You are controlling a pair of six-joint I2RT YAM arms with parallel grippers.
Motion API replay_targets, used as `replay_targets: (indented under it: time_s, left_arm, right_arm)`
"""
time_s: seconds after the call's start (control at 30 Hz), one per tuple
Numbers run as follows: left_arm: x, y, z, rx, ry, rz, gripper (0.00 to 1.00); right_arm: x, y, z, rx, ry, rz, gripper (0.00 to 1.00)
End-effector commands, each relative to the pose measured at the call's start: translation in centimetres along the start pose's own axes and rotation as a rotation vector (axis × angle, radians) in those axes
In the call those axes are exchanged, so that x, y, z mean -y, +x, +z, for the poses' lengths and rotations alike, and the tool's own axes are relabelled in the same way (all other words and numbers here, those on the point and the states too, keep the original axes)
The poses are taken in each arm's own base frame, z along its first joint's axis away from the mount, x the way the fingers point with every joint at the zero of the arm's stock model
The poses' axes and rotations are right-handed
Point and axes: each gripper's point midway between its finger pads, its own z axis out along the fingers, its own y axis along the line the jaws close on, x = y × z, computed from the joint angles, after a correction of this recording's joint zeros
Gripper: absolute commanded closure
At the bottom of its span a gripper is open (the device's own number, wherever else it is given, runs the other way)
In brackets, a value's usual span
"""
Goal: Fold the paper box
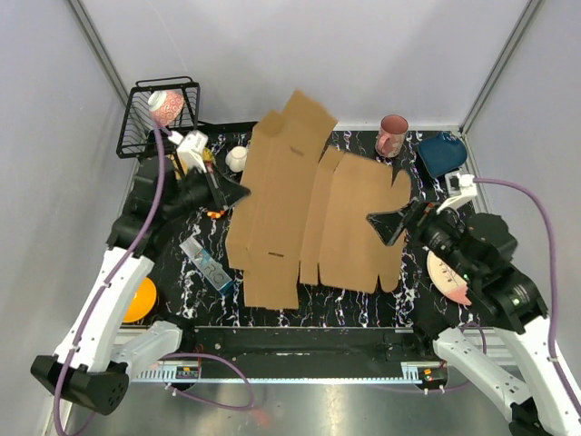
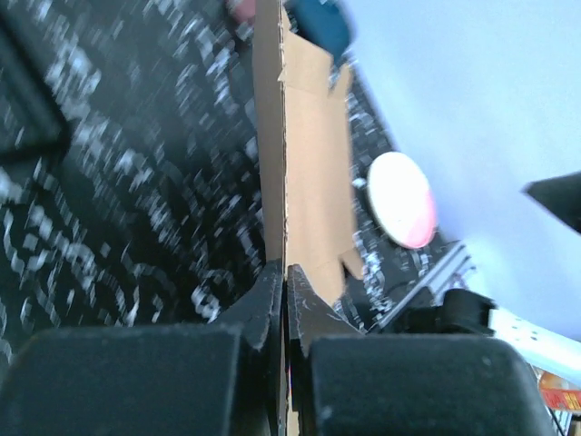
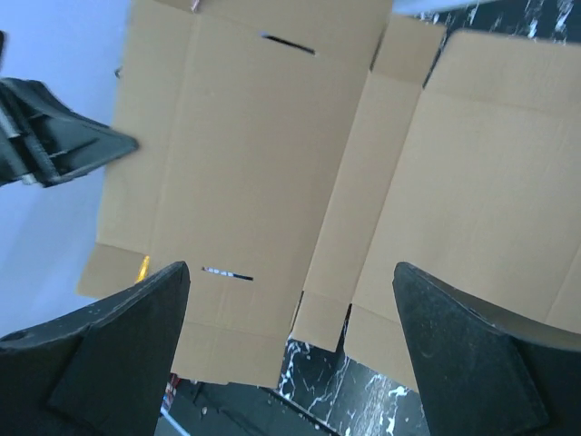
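The paper box [image 1: 309,209] is a flat brown die-cut cardboard sheet lying across the black marbled table, its left panels raised high. My left gripper [image 1: 238,193] is at the sheet's left edge. In the left wrist view this gripper [image 2: 285,272] is shut on the edge of the paper box [image 2: 313,163], which runs away from the jaws edge-on. My right gripper [image 1: 379,225] hovers over the sheet's right part. In the right wrist view it [image 3: 290,268] stands wide open above the paper box [image 3: 263,154], with nothing between its fingers. The left gripper [image 3: 68,145] shows there at the sheet's far edge.
A black wire basket [image 1: 159,118] stands at the back left, a white cup [image 1: 237,158] beside the sheet. A pink mug [image 1: 392,134] and blue bowl [image 1: 442,153] sit at the back right. A pink-white plate [image 1: 448,272] lies under the right arm. A blue packet [image 1: 207,263] and an orange object [image 1: 141,300] lie front left.
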Motion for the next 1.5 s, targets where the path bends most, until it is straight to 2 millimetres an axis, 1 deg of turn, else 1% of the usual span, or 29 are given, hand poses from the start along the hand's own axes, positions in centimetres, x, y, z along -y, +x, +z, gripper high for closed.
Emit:
replay_targets:
  time_s: [0.0,0.07,0.1,0.2,0.3,0.4,0.5,0.57,0.6,0.63,0.7,0.73,0.8,0.83,0.9,0.93,0.97,1.03,1.1,1.17,1.2,1.23,1.27,1.3,1.33,1.37,1.4,1.43,1.47]
  left_arm:
    - [10.1,-4.5,-4.7,0.063,0.366,0.159,1.0]
    - [12.4,-5.2,-6.1,0.067,0.456,0.171,1.0]
    - [14.6,-5.9,-7.6,0.079,0.537,0.182,1.0]
    - [18.3,-7.2,-10.6,0.109,0.682,0.206,1.0]
    - [20.6,-7.6,-12.6,0.088,0.776,0.228,1.0]
    - [21.5,-7.6,-13.5,0.068,0.834,0.239,1.0]
    - [21.4,-7.4,-13.0,0.043,0.861,0.248,1.0]
    - [19.9,-7.6,-10.1,-0.006,0.818,0.208,1.0]
    - [18.4,-7.4,-8.2,-0.04,0.754,0.176,1.0]
    - [16.3,-7.3,-5.0,-0.094,0.698,0.118,1.0]
    - [12.8,-6.0,-1.1,-0.16,0.585,0.063,1.0]
    - [10.7,-5.1,1.8,-0.214,0.534,0.019,1.0]
    - [7.8,-3.7,4.7,-0.261,0.458,0.008,1.0]
    - [5.8,-2.7,7.2,-0.308,0.421,-0.031,1.0]
    - [3.8,-2.2,9.8,-0.331,0.375,-0.045,0.83]
    - [1.8,-1.3,12.2,-0.37,0.34,-0.081,0.76]
    - [1.5,-2.0,13.2,-0.367,0.325,-0.082,0.67]
    - [-0.7,-2.0,15.6,-0.38,0.258,-0.116,0.64]
    - [-1.1,-3.9,16.2,-0.323,0.217,-0.117,0.52]
    - [-0.9,-6.2,15.5,-0.224,0.169,-0.095,0.4]
    - [-1.9,-7.4,15.2,-0.153,0.091,-0.085,0.14]
    - [-0.6,-9.1,13.3,-0.071,0.085,-0.052,0.01]
    - [-1.1,-9.0,12.9,-0.022,0.057,-0.057,0.01]
    - [-1.9,-10.0,12.1,0.058,-0.007,-0.054,0.01]
    - [-0.5,-11.4,9.4,0.146,-0.009,-0.041,0.01]
    - [-2.6,-10.5,8.9,0.181,-0.105,-0.1,0.01]
    - [-1.3,-10.7,6.4,0.245,-0.112,-0.11,0.01]
    - [-1.7,-9.9,5.5,0.273,-0.151,-0.142,0.01]
    - [-5.9,-6.8,4.8,0.299,-0.337,-0.278,0.01]
  right_arm:
    - [-0.1,-2.5,-2.5,0.069,0.051,-0.065,0.0]
    - [-0.4,-4.1,-4.0,0.122,0.06,-0.083,0.0]
    - [-0.4,-4.3,-4.5,0.127,0.068,-0.088,0.0]
    - [-1.2,-6.4,-6.8,0.195,0.067,-0.106,0.0]
    - [-2.3,-8.2,-9.2,0.259,0.048,-0.115,0.0]
    - [-3.4,-9.5,-11.5,0.313,0.014,-0.12,0.0]
    - [-4.3,-10.1,-13.0,0.34,-0.015,-0.129,0.0]
    - [-4.2,-10.2,-13.5,0.343,-0.01,-0.134,0.0]
    - [-4.2,-10.1,-13.4,0.337,-0.006,-0.137,0.0]
    - [-4.0,-9.9,-13.3,0.329,0.0,-0.136,0.0]
    - [-3.5,-9.5,-13.2,0.322,0.014,-0.138,0.0]
    - [-3.1,-9.0,-12.7,0.308,0.022,-0.139,0.01]
    - [-2.7,-8.4,-12.4,0.299,0.03,-0.131,0.0]
    - [-2.2,-7.8,-11.8,0.28,0.042,-0.128,0.0]
    - [-1.6,-6.9,-10.9,0.247,0.054,-0.128,0.0]
    - [-1.4,-6.6,-10.7,0.237,0.058,-0.128,0.0]
    - [-1.2,-6.4,-10.4,0.23,0.066,-0.128,0.0]
    - [-0.8,-5.7,-9.6,0.203,0.075,-0.128,0.0]
    - [-0.5,-5.3,-8.9,0.184,0.083,-0.127,0.0]
    - [-0.4,-5.1,-8.5,0.18,0.085,-0.124,0.0]
    - [0.0,-4.6,-8.0,0.166,0.093,-0.122,0.0]
    - [0.1,-4.4,-7.7,0.161,0.094,-0.118,0.01]
    - [0.2,-4.3,-7.4,0.159,0.091,-0.116,0.0]
    - [0.6,-3.7,-6.8,0.143,0.099,-0.112,0.0]
    - [0.7,-3.4,-6.5,0.135,0.096,-0.103,0.0]
    - [0.7,-3.2,-6.2,0.136,0.09,-0.097,0.0]
    - [1.0,-2.7,-5.7,0.122,0.094,-0.094,0.0]
    - [0.9,-2.5,-5.5,0.117,0.085,-0.089,0.0]
    - [0.9,-2.5,-5.3,0.121,0.08,-0.086,0.0]
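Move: The left hand still holds the paper box's left edge up between its shut fingers. The table spot where that edge goes lies about 12 cm ahead of it, 10 cm to its right and 26 cm down; the orange flower is some 9 cm ahead and 8 cm left, the blue carton 8 cm back and 11 cm left. From the open, empty right hand, the paper box's middle is roughly 25 cm left, 8 cm ahead and 26 cm below. The left hand, its shut fingers pinching the raised edge, hauls it some 20 cm higher and 10 cm back while turning about 35 degrees clockwise, then whips forward and down about 30 cm, unwinding that turn and tipping fingers-down, opens wide on the way to let go of the edge, and springs back up some 9 cm, drifting left. The right hand, open and touching nothing, backs off upward by about 13 cm, also back and to the right, then sinks nearly as far again and creeps forward. ##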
